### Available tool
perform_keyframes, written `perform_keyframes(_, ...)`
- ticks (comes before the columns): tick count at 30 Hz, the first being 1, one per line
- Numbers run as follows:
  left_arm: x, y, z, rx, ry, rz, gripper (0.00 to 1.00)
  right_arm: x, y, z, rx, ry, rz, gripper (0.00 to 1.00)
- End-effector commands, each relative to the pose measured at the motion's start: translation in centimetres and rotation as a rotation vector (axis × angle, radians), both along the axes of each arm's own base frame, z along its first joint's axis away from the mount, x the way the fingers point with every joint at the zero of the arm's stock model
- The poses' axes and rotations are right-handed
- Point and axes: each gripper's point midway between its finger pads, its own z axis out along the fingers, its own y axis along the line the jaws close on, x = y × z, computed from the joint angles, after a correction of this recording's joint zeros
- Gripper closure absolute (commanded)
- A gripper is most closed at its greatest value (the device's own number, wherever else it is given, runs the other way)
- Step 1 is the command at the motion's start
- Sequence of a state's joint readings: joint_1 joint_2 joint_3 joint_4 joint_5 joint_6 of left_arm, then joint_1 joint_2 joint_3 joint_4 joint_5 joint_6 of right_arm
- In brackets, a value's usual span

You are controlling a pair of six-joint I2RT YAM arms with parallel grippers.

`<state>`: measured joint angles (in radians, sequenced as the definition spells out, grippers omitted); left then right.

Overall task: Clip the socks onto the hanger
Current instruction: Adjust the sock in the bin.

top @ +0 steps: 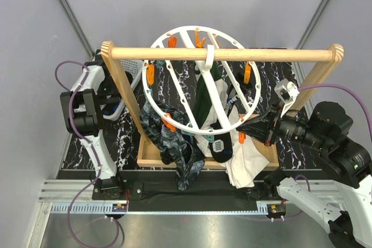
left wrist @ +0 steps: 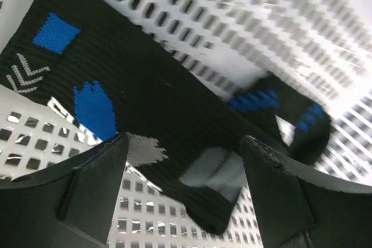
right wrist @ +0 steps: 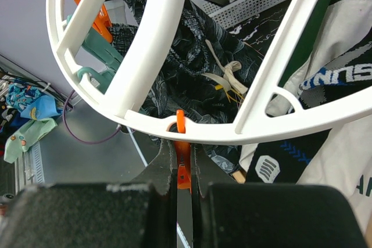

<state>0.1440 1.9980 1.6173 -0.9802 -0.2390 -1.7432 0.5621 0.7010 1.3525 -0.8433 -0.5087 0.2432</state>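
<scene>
The hanger (top: 174, 123) hangs by its hook from a wooden rail (top: 221, 54). Clipped under it are a dark green sock (top: 204, 96), a mottled dark grey garment with a drawstring (top: 174, 143) and a black sock (top: 221, 146). My right gripper (right wrist: 183, 150) is shut on an orange peg (right wrist: 183, 169) hanging from the ring's rim (right wrist: 197, 133); in the top view it sits at the ring's right side (top: 247, 129). My left gripper (left wrist: 183, 164) is open, its fingers (left wrist: 96, 184) wide apart over a black sock (left wrist: 151, 97) with blue and grey patches lying in a white mesh basket (left wrist: 64, 155).
A wooden frame (top: 119, 79) carries the rail and stands on a wooden base (top: 152, 158). A white cloth (top: 244, 166) hangs at the ring's front right. The mesh basket (top: 135, 65) sits behind the frame's left post. More orange pegs (top: 150, 74) line the ring.
</scene>
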Motion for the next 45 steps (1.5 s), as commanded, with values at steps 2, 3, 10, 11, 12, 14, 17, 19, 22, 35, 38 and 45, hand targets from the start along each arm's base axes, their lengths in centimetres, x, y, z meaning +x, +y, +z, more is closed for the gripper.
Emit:
perform_keyframes(2,-1.2,-0.7,-1.2,-0.119,0.067,0.083,0.18,0.8,-0.1,-1.5,-0.043,0.047,-0.032,1.0)
perform_keyframes(3,-1.3,-0.5,-1.4,-0.111,0.073,0.091,0.18,0.8,-0.1,-1.5,-0.044,0.049,-0.035,1.0)
perform_keyframes(10,-2.0,0.6,-3.5,-0.071,0.125,0.111,0.29,1.3,0.3,-2.1,-0.052,0.061,-0.029,1.0)
perform_keyframes(11,-1.6,0.9,-3.7,-0.058,0.112,0.097,0.32,1.3,0.3,-2.2,-0.053,0.063,-0.029,1.0)
perform_keyframes(12,-1.7,1.0,-4.0,-0.05,0.109,0.094,0.37,1.4,0.4,-2.2,-0.051,0.063,-0.029,1.0)
perform_keyframes(14,-1.5,1.6,-4.0,-0.012,0.096,0.093,0.37,1.5,0.4,-2.4,-0.052,0.067,-0.028,1.0)
perform_keyframes(17,-0.9,2.3,-3.6,0.031,0.044,0.08,0.54,1.5,0.5,-2.5,-0.05,0.072,-0.028,1.0)
perform_keyframes(19,-0.2,2.6,-3.2,0.049,0.002,0.069,0.69,1.6,0.6,-2.5,-0.05,0.072,-0.026,1.0)
perform_keyframes(22,0.0,3.0,-1.9,0.085,-0.018,0.045,0.87,1.7,0.7,-2.4,-0.047,0.07,-0.023,1.0)
perform_keyframes(35,1.2,2.3,9.5,0.353,-0.274,-0.081,1.0,1.1,0.6,-1.6,-0.018,0.059,-0.015,1.0)
perform_keyframes(38,1.4,1.8,12.3,0.437,-0.317,-0.128,1.0,0.9,0.5,-1.4,-0.013,0.055,-0.017,1.0)
perform_keyframes(45,2.5,1.7,17.2,0.639,-0.401,-0.292,1.0,0.6,0.3,-1.3,-0.009,0.054,-0.019,1.0)
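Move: In the white bin, under the left hand's open fingers, the black sock lies about 5 cm below, its middle some 2 cm back and 1 cm left; it stretches from back-left to forward-right. The bin's right wall runs about 7 cm to the hand's right, level with it; the wooden frame's near-left corner is roughly 18 cm right and 20 cm back. From the right hand, the sock is some 30 cm ahead, 60 cm left and nearly 40 below. Sinking about 4.5 cm and easing back 2 cm onto the black sock, the wide-open left fingers shut fully, pinching its fabric beside a blue patch. The hand then climbs some 17 cm out of the bin, drifting about 3 cm forward, while the wrist tilts roughly 30 degrees so the fingertips swing out to the left and forward. ##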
